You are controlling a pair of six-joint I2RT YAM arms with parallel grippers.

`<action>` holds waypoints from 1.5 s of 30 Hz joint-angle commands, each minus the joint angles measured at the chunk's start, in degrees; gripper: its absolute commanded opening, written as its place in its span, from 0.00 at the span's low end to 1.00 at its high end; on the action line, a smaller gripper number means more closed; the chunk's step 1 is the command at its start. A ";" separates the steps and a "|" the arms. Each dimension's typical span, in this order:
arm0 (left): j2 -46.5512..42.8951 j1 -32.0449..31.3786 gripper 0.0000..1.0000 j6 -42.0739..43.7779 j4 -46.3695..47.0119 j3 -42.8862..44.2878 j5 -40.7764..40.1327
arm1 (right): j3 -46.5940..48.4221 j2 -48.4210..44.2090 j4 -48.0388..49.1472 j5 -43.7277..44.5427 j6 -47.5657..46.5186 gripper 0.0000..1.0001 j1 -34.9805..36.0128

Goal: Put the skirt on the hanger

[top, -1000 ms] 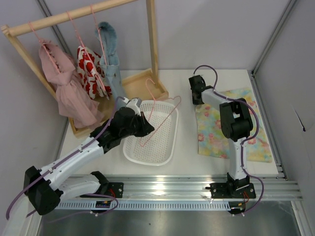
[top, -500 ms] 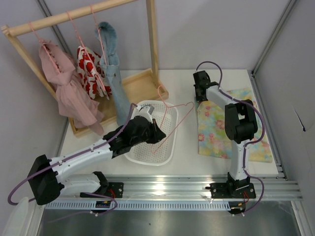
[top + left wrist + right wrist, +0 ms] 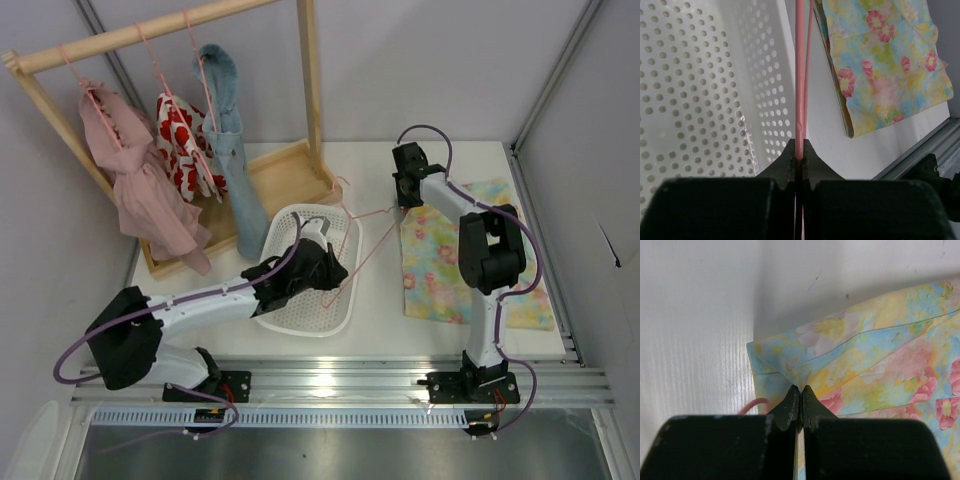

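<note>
The skirt (image 3: 455,265) lies flat on the table at the right, pale yellow and turquoise with pink flowers. My right gripper (image 3: 405,203) is shut on its far left corner, seen pinched between the jaws in the right wrist view (image 3: 801,389), the skirt (image 3: 875,360) spreading beyond them. The thin pink hanger (image 3: 368,245) hangs over the white basket (image 3: 288,322), its far end close to that corner. My left gripper (image 3: 336,278) is shut on the hanger's wire (image 3: 800,75), above the basket's right wall (image 3: 765,75). The skirt (image 3: 880,60) shows to the right there. A bit of hanger (image 3: 753,405) shows beside the right jaws.
A wooden rack (image 3: 150,30) stands at the back left with a pink garment (image 3: 135,190), a red-and-white one (image 3: 180,140) and a denim one (image 3: 230,150) hanging from it. Its wooden base tray (image 3: 290,170) lies behind the basket. A metal rail (image 3: 350,380) runs along the near edge.
My left arm has carried the hanger rightward and nearer, from the rack base across the basket toward the skirt. My right gripper shifted slightly right, then stayed at the skirt's corner.
</note>
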 commanded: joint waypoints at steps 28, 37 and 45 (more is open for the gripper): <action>21.92 -8.05 0.00 -4.44 22.14 6.09 -13.62 | 6.17 -3.96 -9.29 -1.75 1.15 0.00 0.68; 28.60 -8.49 0.00 -7.45 26.80 9.51 -12.58 | 6.96 -3.95 -11.66 -6.93 5.72 0.44 0.33; 29.66 -8.67 0.00 -9.03 25.75 9.95 -13.90 | 3.81 -10.53 -12.28 -12.89 9.67 0.73 -0.73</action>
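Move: The skirt's far left corner, where its open edge should take the hanger, lies about 17 cm ahead of the left hand, 15 cm to its right and 8 cm lower. The right hand still pinches that corner, directly under its pads, with the hanger's leading end some 2 cm to its left and 1 cm back. The middle of the skirt is roughly 4 cm ahead and 34 cm right of the left hand, and the basket's middle 2 cm ahead and 9 cm left, both well below. The hanger, still pinched in the left hand, is carried about 10 cm right and 6 cm down, easing forward towards the end, its leading end going into the skirt's left edge. The right hand first raises the pinched corner some 2 cm, draws back about 3 cm, then spreads its fingers wide to let go of the cloth. ##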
